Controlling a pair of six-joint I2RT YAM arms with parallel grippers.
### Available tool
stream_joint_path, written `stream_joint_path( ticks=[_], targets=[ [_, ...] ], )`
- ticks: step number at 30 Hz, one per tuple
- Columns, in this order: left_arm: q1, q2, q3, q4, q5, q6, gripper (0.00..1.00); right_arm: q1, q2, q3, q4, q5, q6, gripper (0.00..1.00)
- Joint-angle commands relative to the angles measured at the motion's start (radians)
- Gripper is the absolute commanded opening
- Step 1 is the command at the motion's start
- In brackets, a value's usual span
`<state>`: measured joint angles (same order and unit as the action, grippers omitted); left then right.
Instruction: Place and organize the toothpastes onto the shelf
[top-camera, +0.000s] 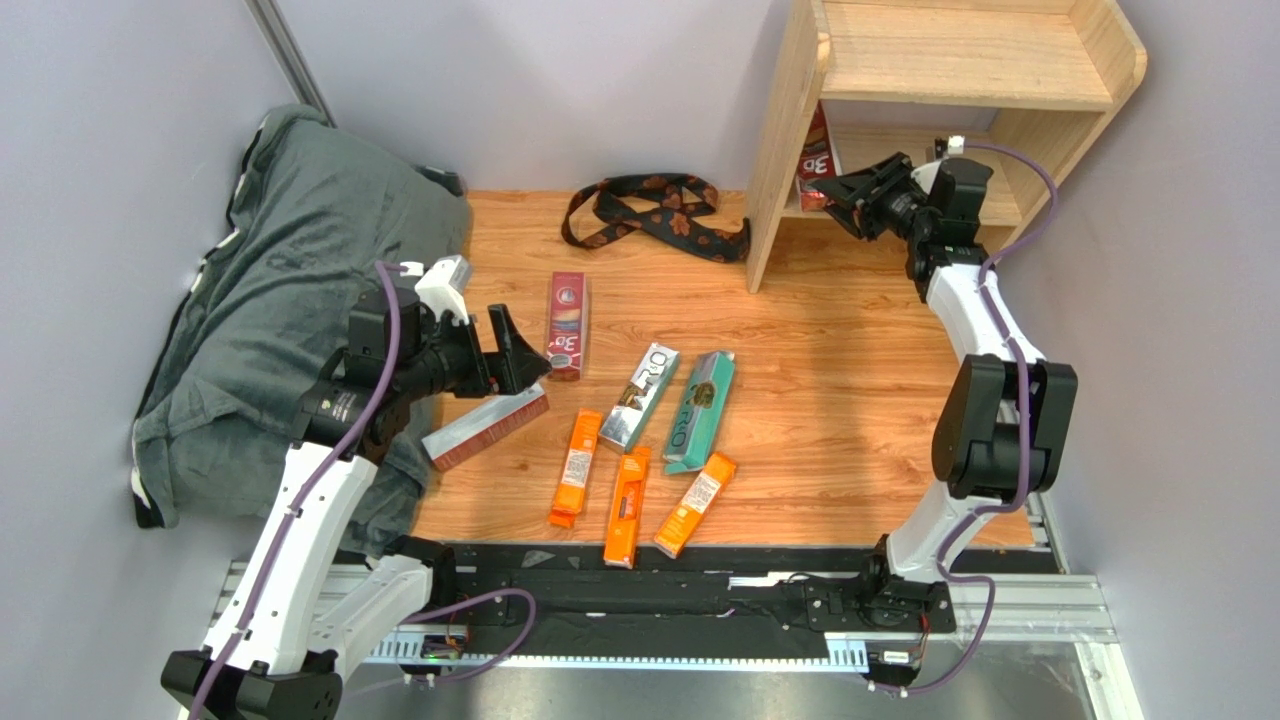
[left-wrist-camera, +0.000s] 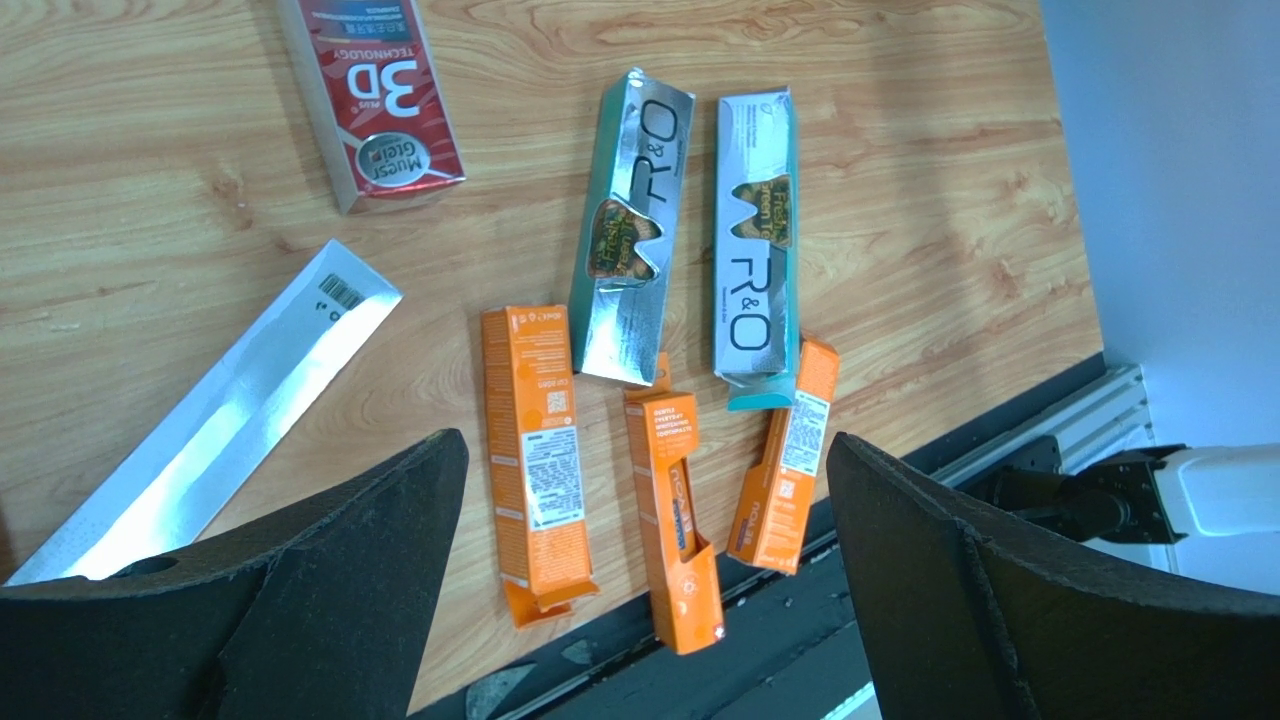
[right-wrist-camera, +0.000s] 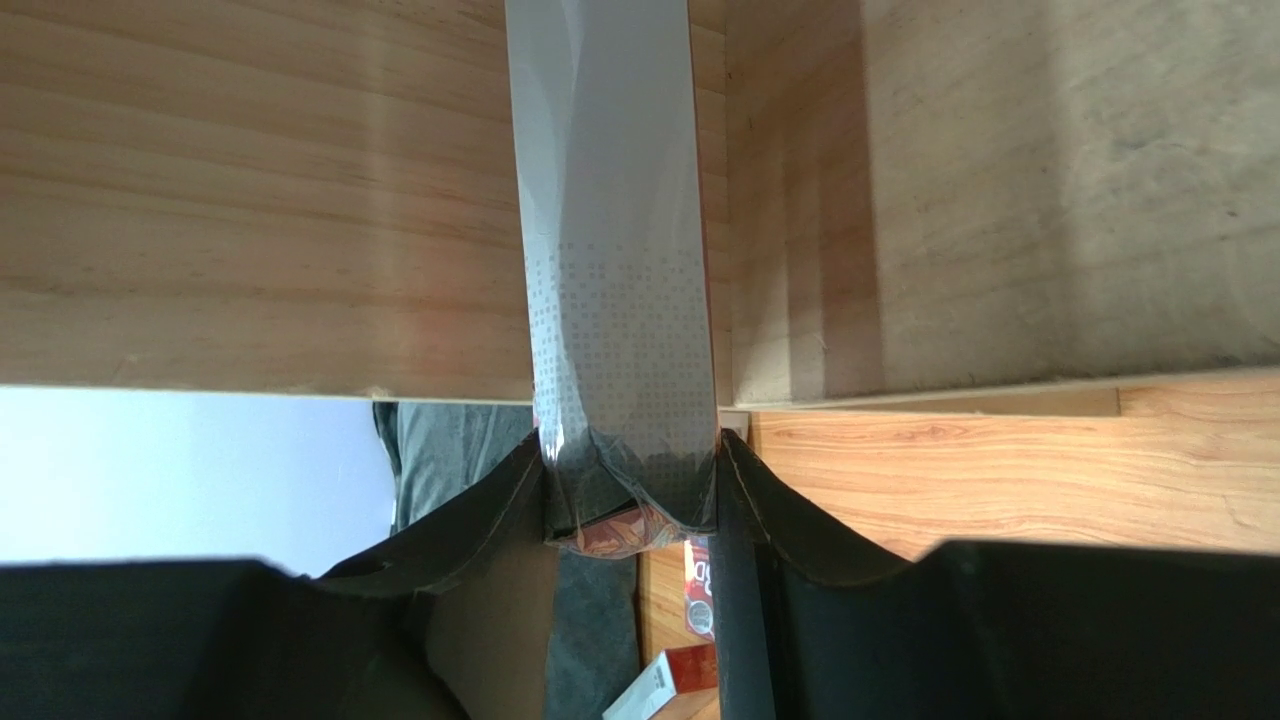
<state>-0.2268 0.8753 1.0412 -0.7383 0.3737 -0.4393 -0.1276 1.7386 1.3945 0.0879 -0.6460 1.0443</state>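
My right gripper (top-camera: 836, 191) is shut on a dark red toothpaste box (top-camera: 816, 158), holding it level inside the lower tier of the wooden shelf (top-camera: 962, 60). In the right wrist view the box's silver side (right-wrist-camera: 616, 285) extends from the shut gripper (right-wrist-camera: 631, 483) against the shelf (right-wrist-camera: 226, 195) panel. My left gripper (top-camera: 519, 365) hangs open over the floor. Below it lie a red "3D" box (left-wrist-camera: 376, 98), a red box showing its silver side (left-wrist-camera: 211, 435), a silver box (left-wrist-camera: 631, 225), a teal box (left-wrist-camera: 754, 233) and three orange boxes (left-wrist-camera: 538, 450) (left-wrist-camera: 676, 518) (left-wrist-camera: 781, 477). Nothing sits in the left gripper (left-wrist-camera: 646, 450).
A black-and-brown patterned strap (top-camera: 646, 210) lies by the shelf's left side. A dark grey cloth (top-camera: 286, 285) is heaped at the left. A black rail (top-camera: 676, 570) runs along the near edge; the middle orange box overhangs it. Grey walls close in at the left, back and right.
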Motion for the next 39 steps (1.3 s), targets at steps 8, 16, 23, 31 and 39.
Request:
stream_joint_path(
  ticks=[8,16,23,31,39],
  targets=[
    [0.004,-0.018,-0.004,0.005,0.028,0.013,0.98,0.051,0.073,0.126,0.007,-0.024,0.002,0.26],
    [0.004,-0.025,-0.004,-0.007,0.028,0.016,0.98,0.062,0.059,0.097,-0.063,-0.015,-0.044,0.30],
    [0.004,-0.038,-0.010,-0.012,0.033,0.013,0.98,0.062,0.055,0.112,-0.152,-0.037,-0.090,0.55],
    [0.004,-0.044,-0.026,-0.009,0.037,0.010,0.98,0.059,-0.028,-0.007,-0.042,-0.035,-0.079,0.80],
    [0.004,-0.048,-0.055,-0.003,0.047,0.008,0.98,0.059,-0.103,-0.092,0.023,-0.012,-0.078,0.86]
  ],
)
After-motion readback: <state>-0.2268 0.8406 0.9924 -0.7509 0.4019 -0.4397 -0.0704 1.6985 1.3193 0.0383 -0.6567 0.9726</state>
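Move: Just ahead of the right hand, at the left end of the lower shelf board, is the place for the red toothpaste it already holds: its middle about 8 cm forward, 2 cm left and 4 cm below. The left side panel stands 5 cm left and 8 cm ahead, at hand height; the bare middle of that board is some 9 cm right, 8 cm ahead and 5 cm lower. From the idle left hand, the place is about 34 cm ahead, 35 cm right and slightly lower. Easing about 2 cm farther in and slightly left, the right hand lowers the held red toothpaste some 3 cm onto the lower shelf board, beside the left side panel. The fingers then open wide and let go of its near end, and the hand backs out about 4 cm towards the base, edging 2 cm left. ##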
